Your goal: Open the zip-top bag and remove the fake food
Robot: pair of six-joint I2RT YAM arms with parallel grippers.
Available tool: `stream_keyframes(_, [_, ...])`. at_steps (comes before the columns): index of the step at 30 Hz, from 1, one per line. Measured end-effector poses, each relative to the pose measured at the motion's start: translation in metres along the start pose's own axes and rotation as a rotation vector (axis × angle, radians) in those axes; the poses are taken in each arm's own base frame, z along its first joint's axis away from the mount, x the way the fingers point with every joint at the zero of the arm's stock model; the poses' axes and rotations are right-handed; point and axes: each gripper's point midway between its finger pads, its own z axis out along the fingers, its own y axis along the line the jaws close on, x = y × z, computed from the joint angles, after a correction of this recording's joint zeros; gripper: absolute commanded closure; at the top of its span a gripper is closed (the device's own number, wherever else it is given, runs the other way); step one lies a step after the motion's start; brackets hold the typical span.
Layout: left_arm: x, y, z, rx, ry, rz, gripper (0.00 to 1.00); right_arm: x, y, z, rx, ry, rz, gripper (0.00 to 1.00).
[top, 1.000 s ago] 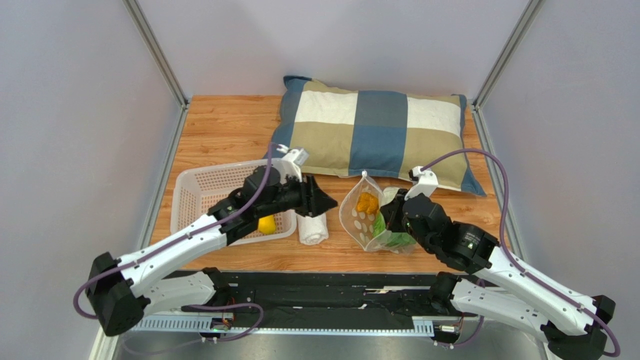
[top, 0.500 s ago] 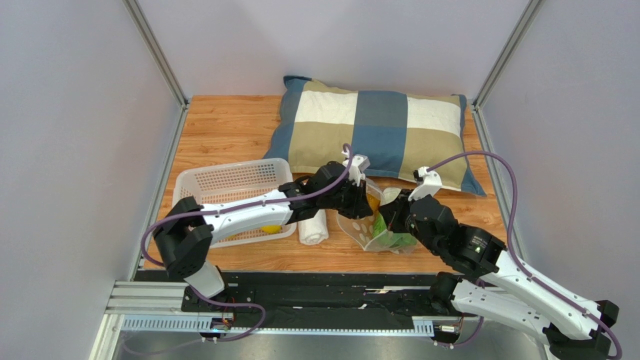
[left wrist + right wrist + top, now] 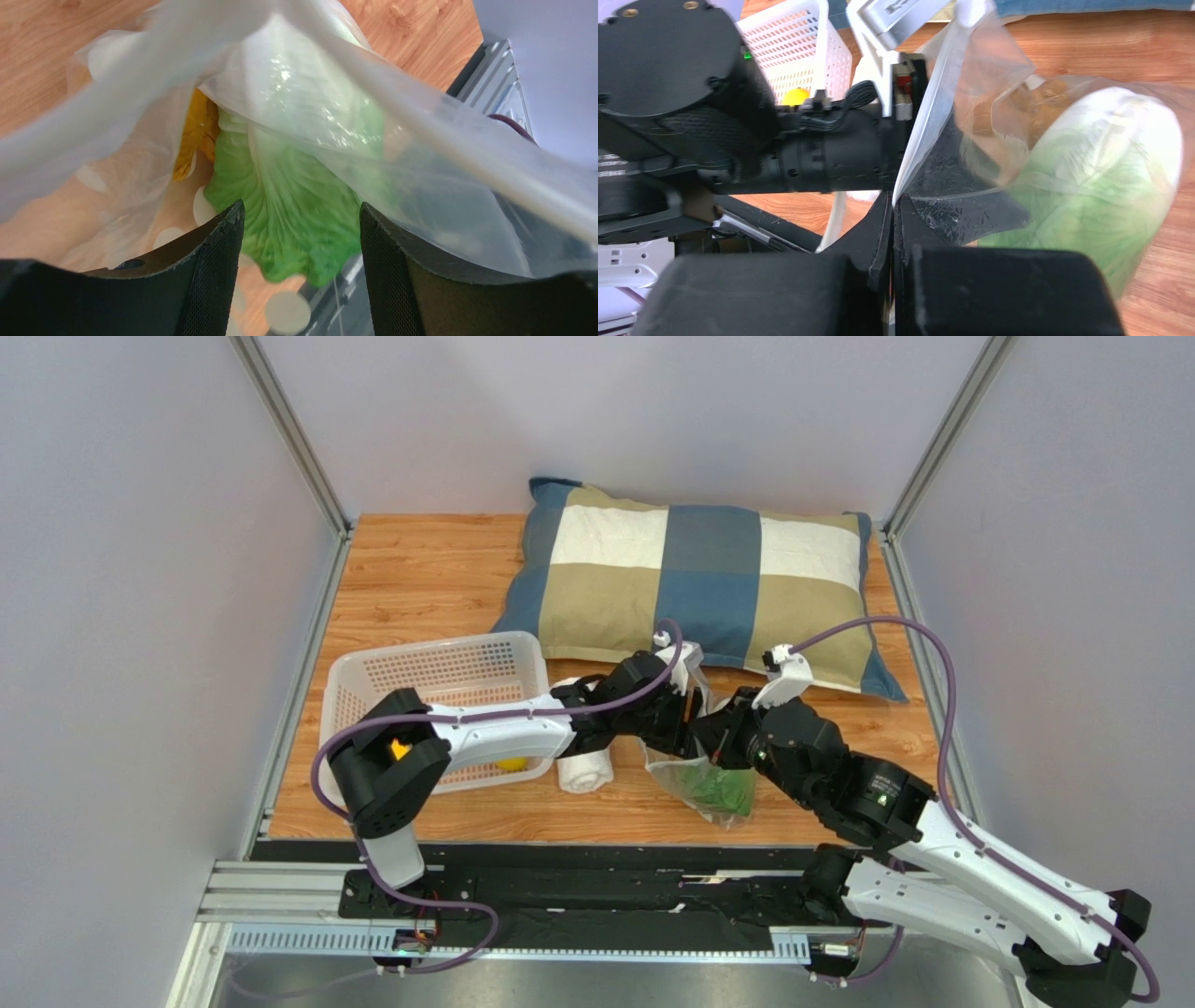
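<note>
The zip-top bag (image 3: pixel 723 791) lies on the wood in front of the pillow, its mouth held up towards the arms. My right gripper (image 3: pixel 894 201) is shut on the bag's edge film (image 3: pixel 934 105). My left gripper (image 3: pixel 302 227) is open at the bag's mouth, its fingers (image 3: pixel 210 266) spread on either side of the green cabbage leaf (image 3: pixel 295 203). Deeper in the bag, to the left, a yellow fruit (image 3: pixel 198 133) shows. Through the plastic in the right wrist view the cabbage (image 3: pixel 1088 210) fills the bag. A yellow lemon (image 3: pixel 795 96) lies in the white basket.
The white basket (image 3: pixel 421 679) stands at the left, with the left arm stretched across its near corner. A rolled white towel (image 3: pixel 582 773) lies between the basket and the bag. The checked pillow (image 3: pixel 701 581) fills the back of the table.
My left arm has swung right from the basket to the bag's mouth, and its jaws have spread wider. The bag has sunk lower and tipped. The right gripper has kept its hold.
</note>
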Motion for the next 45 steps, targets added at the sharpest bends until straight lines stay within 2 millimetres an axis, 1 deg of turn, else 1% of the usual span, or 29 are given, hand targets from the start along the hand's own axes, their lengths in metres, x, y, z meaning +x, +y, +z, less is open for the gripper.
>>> stream_keyframes(7, [-0.002, 0.012, 0.025, -0.007, -0.051, 0.005, 0.34, 0.005, 0.005, -0.001, -0.023, 0.013, 0.002, 1.00])
stream_keyframes(9, [-0.003, 0.015, 0.031, -0.007, -0.063, 0.006, 0.36, 0.005, 0.005, -0.002, -0.028, 0.011, 0.003, 1.00])
stream_keyframes(10, [-0.004, 0.016, 0.033, -0.006, -0.069, 0.006, 0.39, 0.004, 0.005, -0.003, -0.029, 0.010, 0.003, 1.00])
stream_keyframes(11, [-0.005, 0.016, 0.036, -0.004, -0.077, 0.007, 0.47, 0.004, 0.005, -0.004, -0.030, 0.009, 0.004, 1.00])
stream_keyframes(13, [-0.008, 0.017, 0.039, -0.002, -0.098, 0.004, 0.52, 0.004, 0.004, -0.005, -0.029, 0.007, 0.004, 1.00])
stream_keyframes(16, [-0.013, 0.017, 0.040, -0.002, -0.127, 0.008, 0.67, 0.005, 0.003, -0.006, -0.031, 0.006, 0.009, 1.00])
stream_keyframes(17, [-0.015, 0.015, 0.040, 0.004, -0.136, 0.014, 0.78, 0.006, 0.002, -0.006, -0.031, 0.006, 0.011, 1.00])
stream_keyframes(18, [-0.017, 0.014, 0.040, 0.010, -0.144, 0.016, 0.85, 0.006, 0.001, -0.007, -0.031, 0.006, 0.012, 1.00])
stream_keyframes(19, [-0.019, 0.012, 0.040, 0.018, -0.152, 0.020, 0.86, 0.006, 0.001, -0.007, -0.030, 0.006, 0.013, 1.00])
stream_keyframes(20, [-0.021, 0.010, 0.040, 0.025, -0.160, 0.024, 0.90, 0.006, 0.001, -0.008, -0.031, 0.004, 0.015, 1.00])
stream_keyframes(21, [-0.023, 0.009, 0.040, 0.033, -0.166, 0.028, 0.92, 0.005, 0.000, -0.009, -0.031, 0.002, 0.015, 1.00])
stream_keyframes(22, [-0.024, 0.007, 0.040, 0.039, -0.172, 0.032, 0.96, 0.004, 0.000, -0.010, -0.033, -0.003, 0.017, 1.00])
stream_keyframes(24, [-0.024, 0.006, 0.040, 0.050, -0.177, 0.036, 1.00, 0.003, -0.001, -0.012, -0.034, -0.010, 0.019, 1.00])
stream_keyframes(28, [-0.021, 0.008, 0.040, 0.054, -0.178, 0.048, 1.00, 0.001, -0.007, -0.013, -0.010, -0.024, 0.016, 1.00])
stream_keyframes(31, [-0.019, 0.006, 0.039, 0.058, -0.177, 0.069, 1.00, 0.000, -0.010, -0.014, 0.006, -0.029, 0.012, 1.00])
stream_keyframes(34, [-0.014, 0.000, 0.033, 0.061, -0.177, 0.106, 1.00, 0.000, -0.014, -0.013, 0.026, -0.035, 0.007, 1.00])
stream_keyframes(37, [-0.005, -0.015, 0.017, 0.067, -0.180, 0.161, 1.00, 0.000, -0.022, -0.011, 0.071, -0.039, -0.008, 1.00])
stream_keyframes(40, [0.007, -0.038, -0.006, 0.087, -0.189, 0.221, 1.00, -0.001, -0.033, -0.007, 0.146, -0.038, -0.037, 1.00])
stream_keyframes(43, [0.011, -0.059, -0.030, 0.124, -0.219, 0.254, 1.00, -0.001, -0.044, -0.006, 0.216, -0.040, -0.067, 1.00])
stream_keyframes(45, [0.011, -0.068, -0.043, 0.133, -0.249, 0.273, 1.00, -0.002, -0.050, -0.008, 0.252, -0.042, -0.083, 1.00])
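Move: Inside the open bag's mouth, the left hand has the fake cabbage about 6 cm to its right, a centimetre back and some 7 cm below. The orange fake chicken lies about 5 cm ahead, 3 cm right and 8 cm below; the rolled towel is roughly 16 cm left, 3 cm ahead and 9 cm below. From the right hand, already pinching the bag's rim, the cabbage lies level fore and aft, about 5 cm right and 18 cm below. Reaching with open fingers about 5 cm forward, right and down towards the cabbage, the left hand shuts them fully, then draws back some 9 cm and up about 7, rolling roughly 20 degrees. The right hand keeps its pinch on the bag's rim and, late on, moves about 5 cm right and slightly down, turning a little clockwise. ##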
